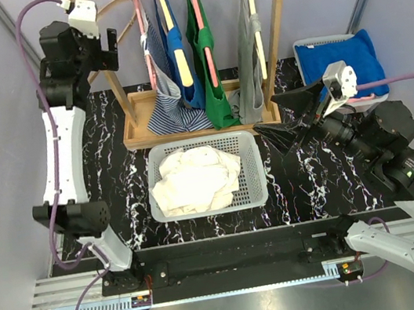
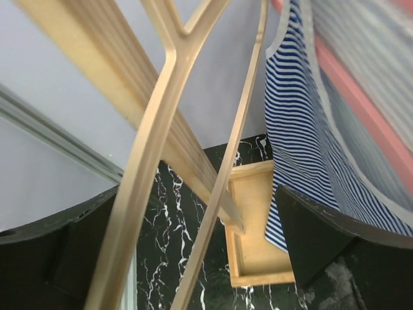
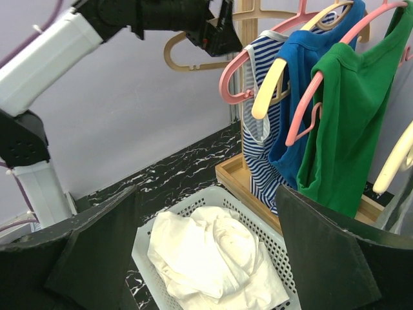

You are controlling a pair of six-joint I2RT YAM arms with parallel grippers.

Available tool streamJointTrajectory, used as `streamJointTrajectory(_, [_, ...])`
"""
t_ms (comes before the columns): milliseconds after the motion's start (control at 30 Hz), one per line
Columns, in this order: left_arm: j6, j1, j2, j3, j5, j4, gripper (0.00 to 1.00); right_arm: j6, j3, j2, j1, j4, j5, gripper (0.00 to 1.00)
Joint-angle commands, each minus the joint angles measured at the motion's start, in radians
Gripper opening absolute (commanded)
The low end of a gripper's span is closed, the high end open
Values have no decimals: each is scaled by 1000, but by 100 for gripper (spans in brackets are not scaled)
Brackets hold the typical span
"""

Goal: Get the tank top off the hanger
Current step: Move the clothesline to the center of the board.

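Observation:
A bare wooden hanger sits at the left end of the clothes rack. My left gripper is up beside it. In the left wrist view the hanger runs between the jaws of the left gripper, which stand wide open and do not clamp it. A crumpled cream tank top lies in the white basket. My right gripper hovers open to the right of the basket, holding nothing. Its wrist view looks down on the cream tank top.
Striped, blue, green and grey tops hang on the rack behind the basket. A bin with blue cloth stands at the back right, just behind the right gripper.

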Motion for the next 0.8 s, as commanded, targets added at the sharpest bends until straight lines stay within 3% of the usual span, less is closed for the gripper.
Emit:
streamJointTrajectory(0, [13,-25,-179,-26,-18,43,99,-5,8,5,-1,28,16,94])
streamJointTrajectory(267, [7,-178,-290,-72,-26,55,99,-4,-12,10,1,44,22,94])
streamJointTrajectory(500, [12,-330,-202,-77,-133,104,99,2,-38,10,-1,57,77,93])
streamJointTrajectory(600, [3,-357,-119,-10,-185,121,99,2,-52,10,1,54,201,93])
streamJointTrajectory(767, [7,-367,-8,79,-261,182,99,-7,-86,28,1,39,640,94])
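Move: The striped tank top's pink hanger has its near end about 13 cm right of the left hand, 7 cm back and 6 cm lower. The empty tan hanger hangs about 6 cm ahead and 3 cm right, around hand height; the blue top's cream hanger ends some 20 cm right, 8 cm back and 8 cm below. From the right hand, the pink hanger's end is roughly 21 cm ahead, 24 cm left and 10 cm lower. Open left hand backs upward, swings some 14 cm right, dips forward toward pink hanger; right hand eases forward. ##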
